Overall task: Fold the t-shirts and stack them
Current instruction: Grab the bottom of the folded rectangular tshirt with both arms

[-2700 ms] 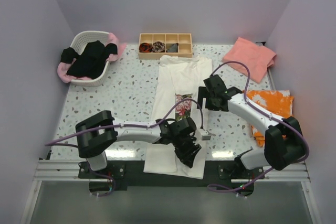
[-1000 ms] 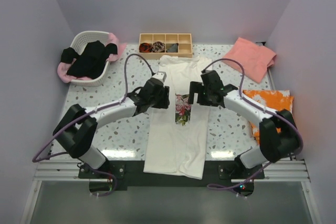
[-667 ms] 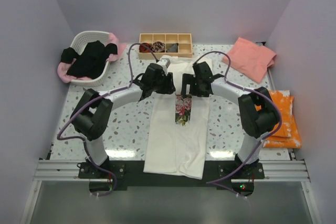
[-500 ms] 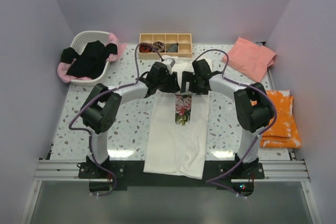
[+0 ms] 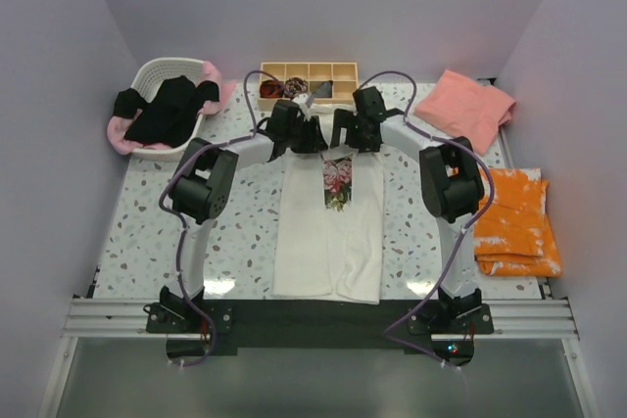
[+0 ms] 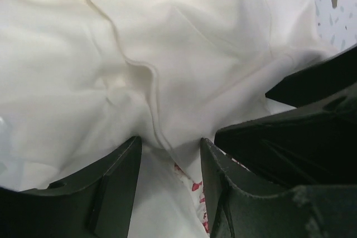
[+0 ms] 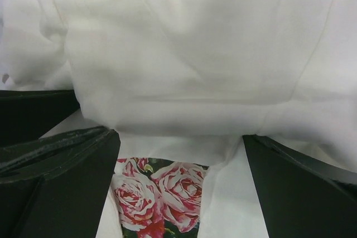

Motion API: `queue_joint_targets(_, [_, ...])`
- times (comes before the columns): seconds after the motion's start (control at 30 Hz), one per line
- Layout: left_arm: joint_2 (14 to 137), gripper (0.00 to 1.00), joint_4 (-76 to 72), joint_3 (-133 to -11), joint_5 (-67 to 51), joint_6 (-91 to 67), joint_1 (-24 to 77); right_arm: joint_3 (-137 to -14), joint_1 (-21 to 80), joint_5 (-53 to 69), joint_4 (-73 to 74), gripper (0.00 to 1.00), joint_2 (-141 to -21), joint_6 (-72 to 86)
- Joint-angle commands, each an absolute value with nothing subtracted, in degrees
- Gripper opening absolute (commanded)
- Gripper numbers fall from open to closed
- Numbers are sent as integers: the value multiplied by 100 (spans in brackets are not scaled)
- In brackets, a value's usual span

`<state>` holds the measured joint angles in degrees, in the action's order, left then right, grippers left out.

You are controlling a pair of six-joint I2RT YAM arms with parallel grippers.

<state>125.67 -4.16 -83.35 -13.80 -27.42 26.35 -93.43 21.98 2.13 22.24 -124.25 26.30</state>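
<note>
A cream-white t-shirt [image 5: 328, 242] lies lengthwise mid-table, its sides folded in and the rose print [image 5: 337, 181] showing. Both grippers sit side by side at its far end. My left gripper [image 5: 299, 132] [image 6: 170, 143] has its jaws partly apart astride a raised fold of the white cloth. Beside it, my right gripper [image 5: 351, 132] [image 7: 179, 137] stands wide open over the cloth edge just beyond the roses [image 7: 153, 193]. A salmon-pink t-shirt [image 5: 466, 108] lies at the back right. A black t-shirt [image 5: 162, 110] and a light pink one [image 5: 120, 134] hang in the basket.
The white basket [image 5: 167, 152] stands at the back left. A wooden compartment box [image 5: 308, 80] with small rolled bundles sits at the back centre, close behind both grippers. A folded orange-and-white cloth [image 5: 511, 217] lies at the right edge.
Both arms have stretched from mid-shirt to its far end near the box. The left jaws have opened a little. The shirt's near hem now lies about at the table's front edge.
</note>
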Motion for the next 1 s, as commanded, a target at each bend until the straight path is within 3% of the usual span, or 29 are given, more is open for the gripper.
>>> queue_joint_targets(0.0, [13296, 52, -256, -9182, -1406, -2515, 2329, -9868, 2057, 387, 2575, 99, -13051, 2435])
queue_joint_targets(0.23, [13501, 52, -35, -9941, -1573, -2329, 2338, -10091, 2013, 518, 2690, 99, -13026, 2250])
queue_joint_targets(0.53, [11569, 51, -844, -8061, -1609, -2505, 2461, -9054, 2013, 694, 2365, 99, -11157, 1951])
queue_joint_targets(0.77, [9688, 52, -485, -6526, -583, -2469, 2549, -8052, 2021, 632, 2724, 99, -9820, 2012])
queue_joint_targets(0.97, [7967, 50, 182, -4592, -202, -2890, 2558, -5777, 2118, 1124, 2321, 99, -8475, 2810])
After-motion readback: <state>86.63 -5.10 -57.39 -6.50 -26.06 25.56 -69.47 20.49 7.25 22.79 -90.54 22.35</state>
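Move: The t-shirt's bottom edge, lying flat, is the target: its left corner is about 37 cm back and 11 cm left of the left hand, and its right corner is some 39 cm back and 9 cm right of the right hand. The floral print is roughly 8 cm back and 5 cm right of the left hand. The divided wooden box stands about 15 cm ahead and 2 cm left of that hand. Both part-open hands push forward about 5 cm along the shirt, then draw back and lift off some 12 cm. ##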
